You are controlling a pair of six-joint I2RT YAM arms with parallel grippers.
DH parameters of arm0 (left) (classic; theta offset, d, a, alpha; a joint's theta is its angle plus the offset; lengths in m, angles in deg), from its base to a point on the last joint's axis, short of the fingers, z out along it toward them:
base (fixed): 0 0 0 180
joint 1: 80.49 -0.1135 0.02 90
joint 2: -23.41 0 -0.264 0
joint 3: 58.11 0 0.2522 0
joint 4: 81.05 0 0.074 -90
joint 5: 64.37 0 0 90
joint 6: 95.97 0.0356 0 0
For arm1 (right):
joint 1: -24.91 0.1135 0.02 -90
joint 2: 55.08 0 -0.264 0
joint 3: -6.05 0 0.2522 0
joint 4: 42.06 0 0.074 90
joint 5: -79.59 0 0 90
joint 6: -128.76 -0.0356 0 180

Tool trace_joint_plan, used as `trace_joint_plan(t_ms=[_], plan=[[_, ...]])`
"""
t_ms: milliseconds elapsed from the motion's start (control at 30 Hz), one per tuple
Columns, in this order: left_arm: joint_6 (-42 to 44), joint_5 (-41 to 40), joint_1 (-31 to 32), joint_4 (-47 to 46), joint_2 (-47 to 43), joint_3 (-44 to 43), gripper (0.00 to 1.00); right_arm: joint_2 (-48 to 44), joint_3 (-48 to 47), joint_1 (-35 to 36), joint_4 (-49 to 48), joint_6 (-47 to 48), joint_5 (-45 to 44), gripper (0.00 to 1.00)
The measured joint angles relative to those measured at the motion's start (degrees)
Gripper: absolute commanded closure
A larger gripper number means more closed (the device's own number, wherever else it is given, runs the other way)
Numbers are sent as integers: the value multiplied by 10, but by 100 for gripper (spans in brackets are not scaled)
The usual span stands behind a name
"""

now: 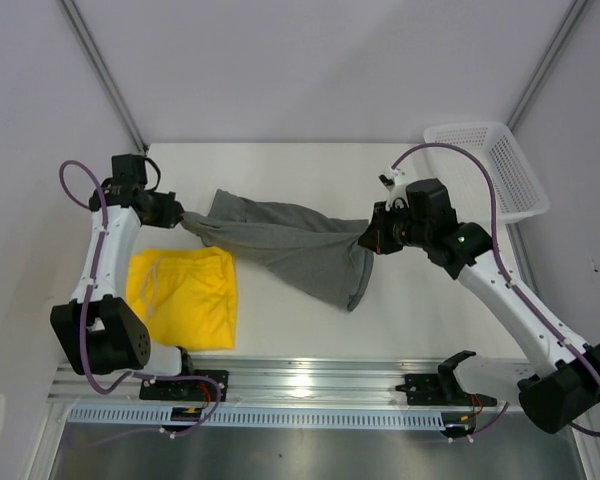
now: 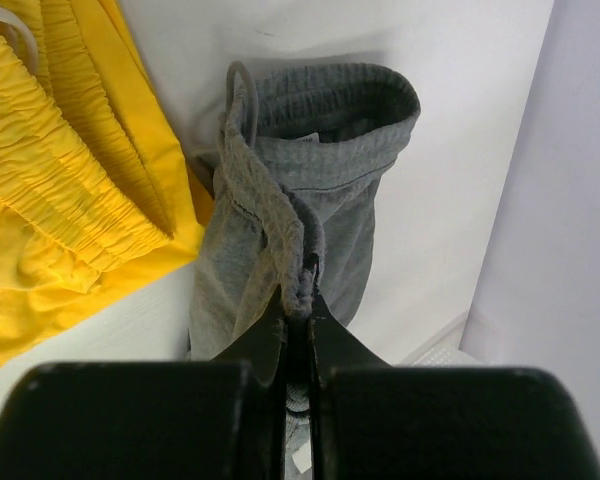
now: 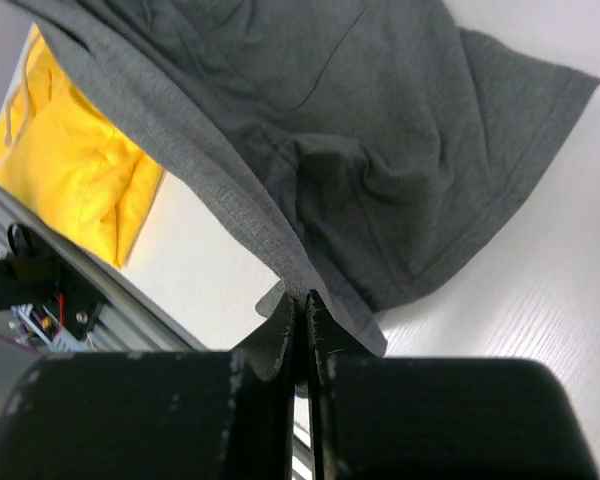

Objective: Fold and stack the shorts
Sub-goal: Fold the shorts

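The grey-green shorts (image 1: 290,245) hang stretched between both arms above the table. My left gripper (image 1: 183,218) is shut on their waistband (image 2: 310,130) at the left end. At the right end my right gripper (image 1: 368,238) is shut on a hem edge (image 3: 280,255), and the loose cloth sags toward the table below it. The yellow shorts (image 1: 185,295) lie folded flat on the table at the near left, below the left gripper; they also show at the left of the left wrist view (image 2: 50,200) and the upper left of the right wrist view (image 3: 70,170).
A white mesh basket (image 1: 490,165) stands at the back right corner. The metal rail (image 1: 310,385) with the arm bases runs along the near edge. Bare white table (image 1: 420,330) lies under the right arm.
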Motion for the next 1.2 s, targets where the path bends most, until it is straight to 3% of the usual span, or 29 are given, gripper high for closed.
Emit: trace_joint_plan(t_ms=[400,767,967,1200], plan=[[-90,-8,-2,26,35,-21,100,137,-114,-47,-34,-2,62,100],[-106,10,-2,34,188,-122,100,240,-159,-91,-53,-21,70,100],[-102,17,-2,53,266,-194,100,251,-159,-99,-58,-31,80,100],[-76,21,-2,61,274,-206,100,201,-147,-77,-56,-31,88,100]])
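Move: Both grippers already pinch the raised near edge of the grey shorts. From the left gripper, the middle of the grey shorts lies about 25 cm to its right and 2 cm back. The yellow shorts lie some 13 cm back and 2 cm left. Both are roughly 17 cm lower. From the right gripper, the middle of the grey shorts is about 8 cm ahead, 15 cm left and 19 cm down; the white basket stands 28 cm ahead, 33 cm right, 18 cm down. Keep both grips shut on the grey shorts and swing the held edge forward over the cloth on the table. Bring the right gripper about 12 cm forward, rising slightly, then dipping, and finally ease it back and up a little. Hold the left one nearly still at first, then take it 8 cm forward and 6 cm down, fingers tipping steeper. ##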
